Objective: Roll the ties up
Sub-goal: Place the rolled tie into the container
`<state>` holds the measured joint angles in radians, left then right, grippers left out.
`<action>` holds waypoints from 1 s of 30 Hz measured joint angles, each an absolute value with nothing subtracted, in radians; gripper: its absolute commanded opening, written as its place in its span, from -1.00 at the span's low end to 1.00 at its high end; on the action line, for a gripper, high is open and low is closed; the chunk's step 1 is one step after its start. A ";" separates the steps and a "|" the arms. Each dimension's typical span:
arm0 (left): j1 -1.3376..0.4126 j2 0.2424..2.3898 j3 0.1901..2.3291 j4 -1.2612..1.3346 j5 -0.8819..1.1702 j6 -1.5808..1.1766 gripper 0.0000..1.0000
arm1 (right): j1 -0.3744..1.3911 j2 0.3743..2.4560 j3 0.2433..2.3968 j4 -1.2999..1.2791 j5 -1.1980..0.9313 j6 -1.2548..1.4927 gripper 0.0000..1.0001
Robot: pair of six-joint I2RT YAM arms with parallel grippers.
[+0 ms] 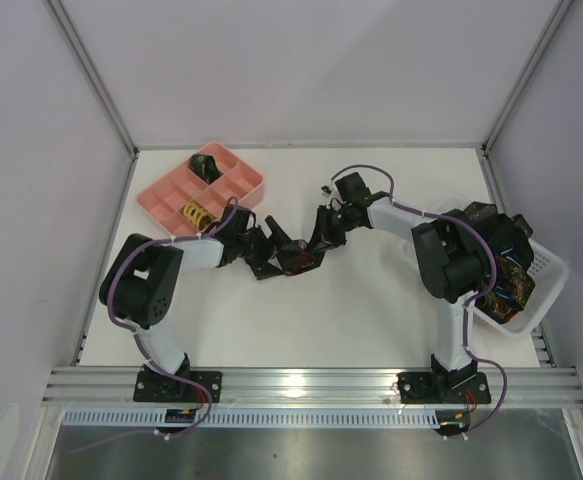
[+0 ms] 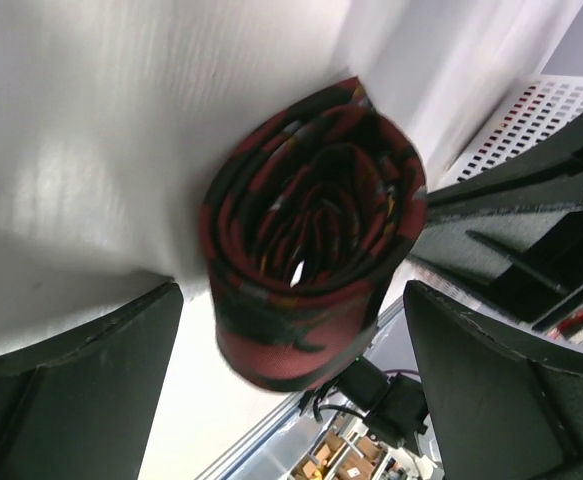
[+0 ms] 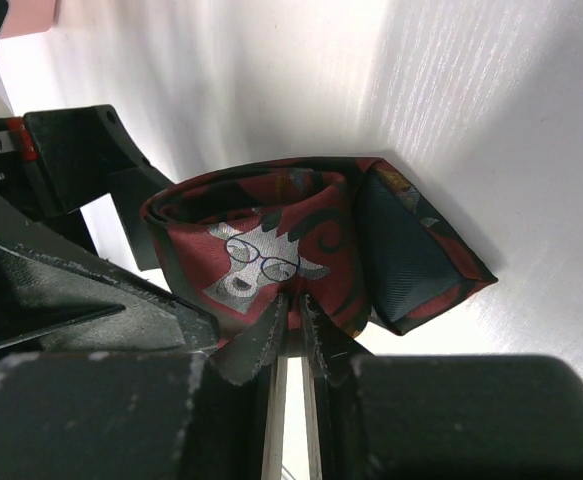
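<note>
A dark red and black tie (image 1: 297,262) lies rolled into a coil on the white table (image 1: 371,310) between my two grippers. In the left wrist view the roll (image 2: 311,230) shows end-on, its spiral layers visible. It sits between the wide-apart fingers (image 2: 81,380) of my left gripper (image 2: 291,300), which is open and does not press on it. My right gripper (image 3: 296,315) is shut on the outer layer of the roll (image 3: 261,255), beside a grey cow-with-glasses motif. The tie's pointed end (image 3: 411,260) sticks out to the right.
A pink compartment tray (image 1: 166,190) at the back left holds a dark rolled tie (image 1: 209,162) and a yellow one (image 1: 195,213). A white mesh basket (image 1: 546,270) at the right edge holds several loose ties (image 1: 506,265), partly hidden behind the right arm.
</note>
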<state>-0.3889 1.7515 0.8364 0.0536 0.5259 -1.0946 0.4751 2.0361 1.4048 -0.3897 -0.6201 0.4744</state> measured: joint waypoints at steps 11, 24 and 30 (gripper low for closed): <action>-0.418 1.822 0.951 0.005 0.474 -1.081 0.94 | 0.461 2.050 1.406 -0.383 -0.642 0.478 -0.73; -0.440 1.842 0.968 -0.004 0.465 -1.091 0.60 | 0.456 2.057 1.407 -0.376 -0.645 0.486 -0.74; -0.445 1.868 0.996 -0.036 0.443 -1.081 -0.06 | 0.456 2.057 1.407 -0.376 -0.643 0.496 -0.74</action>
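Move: The rolled tie lies just off my open left fingertips, about 4 cm to the right, 1 cm ahead and some 2 cm lower. The pink container's middle is roughly 15 cm ahead and 20 cm left of my left hand, with the yellow roll in it about 10 cm ahead and 21 cm left. From my right hand, which is at the tie's right side, the tie's middle is about 4 cm left, 2 cm back and 1 cm lower. I slide my wide-open left hand about 2 cm forward and 2 cm right so its fingers straddle the rolled tie, then sink about 1 cm while closing them by over a third onto the roll's two sides. My nearly shut right hand stays in place, its fingertips still against the tie's right side. ##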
